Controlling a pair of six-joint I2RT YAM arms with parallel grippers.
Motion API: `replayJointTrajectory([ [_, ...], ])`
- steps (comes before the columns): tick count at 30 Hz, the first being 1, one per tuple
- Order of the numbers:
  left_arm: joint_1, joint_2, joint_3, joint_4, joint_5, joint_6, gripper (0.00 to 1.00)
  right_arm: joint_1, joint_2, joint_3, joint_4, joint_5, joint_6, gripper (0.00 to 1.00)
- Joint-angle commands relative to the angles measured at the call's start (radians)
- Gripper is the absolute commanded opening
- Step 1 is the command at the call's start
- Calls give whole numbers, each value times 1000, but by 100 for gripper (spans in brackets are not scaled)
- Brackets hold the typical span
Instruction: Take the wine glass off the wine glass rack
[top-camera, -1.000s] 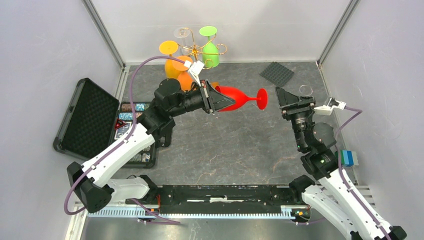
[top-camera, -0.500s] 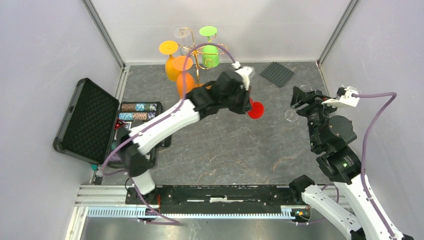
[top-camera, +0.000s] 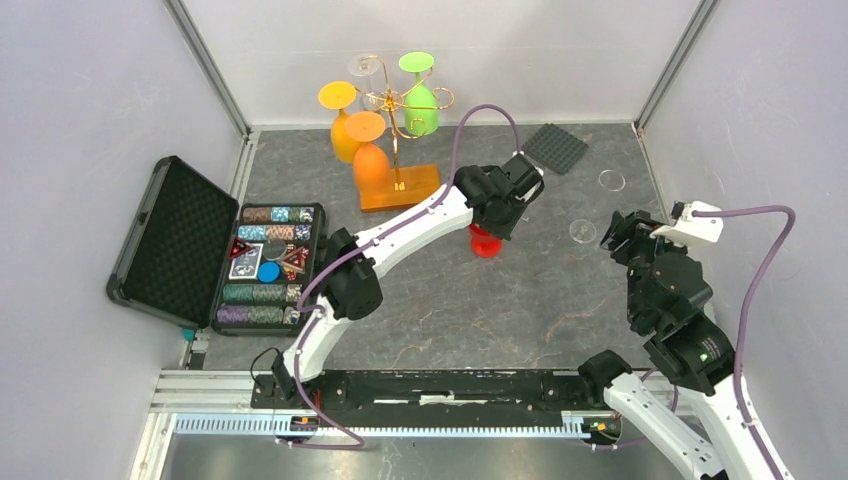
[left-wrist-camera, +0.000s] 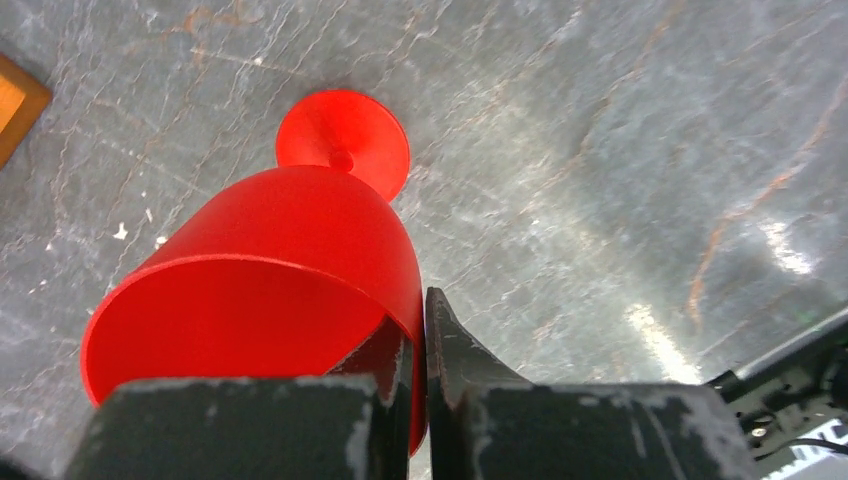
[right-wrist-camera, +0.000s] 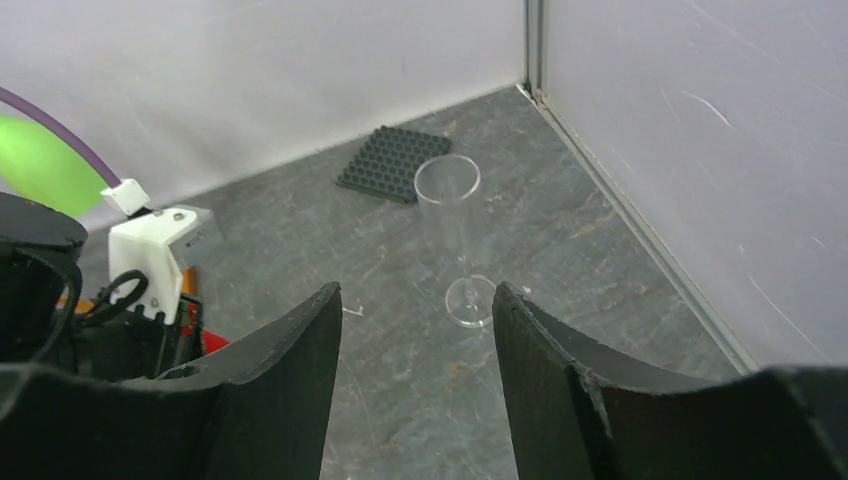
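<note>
The wine glass rack (top-camera: 395, 100) is a gold scrolled stand on an orange-brown wooden base (top-camera: 415, 187) at the back. Orange, green and clear glasses hang from it. A red wine glass (top-camera: 485, 242) stands upright right of the base, its round foot down at the grey table. My left gripper (top-camera: 505, 205) is above it, shut on the bowl's rim. In the left wrist view the red wine glass (left-wrist-camera: 300, 230) has its wall pinched between the jaws of the left gripper (left-wrist-camera: 420, 330). My right gripper (top-camera: 622, 232) stands open and empty, as the right wrist view of it (right-wrist-camera: 415, 295) confirms.
A clear flute (right-wrist-camera: 447, 200) stands just beyond the right fingers, its foot (top-camera: 583, 232) on the table. A dark studded mat (top-camera: 553, 147) lies at the back right. An open black case of poker chips (top-camera: 265, 265) sits left. Walls close in all around.
The left arm swung the red glass rightward away from the rack, turning it from lying sideways to upright and lowering it. The right gripper drew back and turned toward the clear flute.
</note>
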Motion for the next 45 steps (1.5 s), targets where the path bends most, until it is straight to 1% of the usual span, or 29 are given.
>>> replayJointTrajectory([
  [1, 10, 13, 55, -83, -83, 69, 2, -1, -11, -28, -37, 10, 0, 62],
  [7, 54, 29, 43, -118, -64, 81, 3, 0, -5, -41, -39, -17, 14, 62],
  [9, 65, 24, 31, -120, -57, 83, 7, -1, -4, -46, -38, -24, 19, 62],
  [14, 80, 18, 35, -118, -54, 88, 19, -1, 5, -54, -38, -41, 31, 62],
  [16, 84, 17, 54, -120, -58, 93, 28, 0, 9, -55, -38, -51, 35, 62],
  [20, 88, -15, 84, -119, -57, 123, 41, -1, 17, -56, -38, -70, 43, 62],
  [24, 92, -88, 97, -111, -70, 147, 53, -1, 24, -49, -41, -95, 48, 62],
  [28, 92, -167, 95, -97, -63, 166, 60, -1, 31, -56, -34, -114, 59, 62],
  [31, 93, -248, 81, -78, -24, 185, 69, -1, 36, -66, -20, -135, 69, 62],
  [32, 93, -284, 67, -64, -30, 193, 77, -1, 37, -71, -14, -144, 74, 62],
  [33, 94, -316, 43, -44, -33, 205, 82, -1, 40, -75, -7, -150, 78, 62],
  [35, 103, -399, -26, 11, -30, 221, 97, -1, 49, -84, 4, -171, 86, 62],
  [36, 109, -448, -63, 47, -22, 226, 100, -1, 55, -88, 10, -181, 92, 62],
  [39, 132, -594, -199, 143, -8, 241, 100, -1, 68, -107, 35, -209, 110, 62],
  [42, 167, -734, -359, 257, -46, 228, 100, 0, 79, -127, 57, -243, 128, 62],
  [44, 219, -809, -442, 308, -43, 180, 100, -1, 86, -138, 69, -258, 143, 62],
  [45, 263, -846, -474, 332, 7, 150, 100, -1, 89, -143, 73, -265, 153, 62],
])
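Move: The red wine glass is still pinched by the right side of its bowl in the left gripper; its middle is 4 cm left, 3 cm ahead and 7 cm below. Its landing spot is bare table 9 cm left, 4 cm ahead and 15 cm below. From that spot the rack's wooden base is 14 cm left and 13 cm farther out, the near clear glass 27 cm right and 3 cm farther out. From the right gripper, the landing spot is 28 cm left, 13 cm ahead and 35 cm below. Ease the left gripper about 5 cm left, some 3 cm forward and slightly down with the red glass, tilting a little, then open the fingers wide to let go of its bowl. Lift away about 25 cm, swinging 10 cm left towards the rack and slightly back as the fingers tip upward. Meanwhile sink the empty right gripper 7 cm, drifting left and forward, fingers dipping. ##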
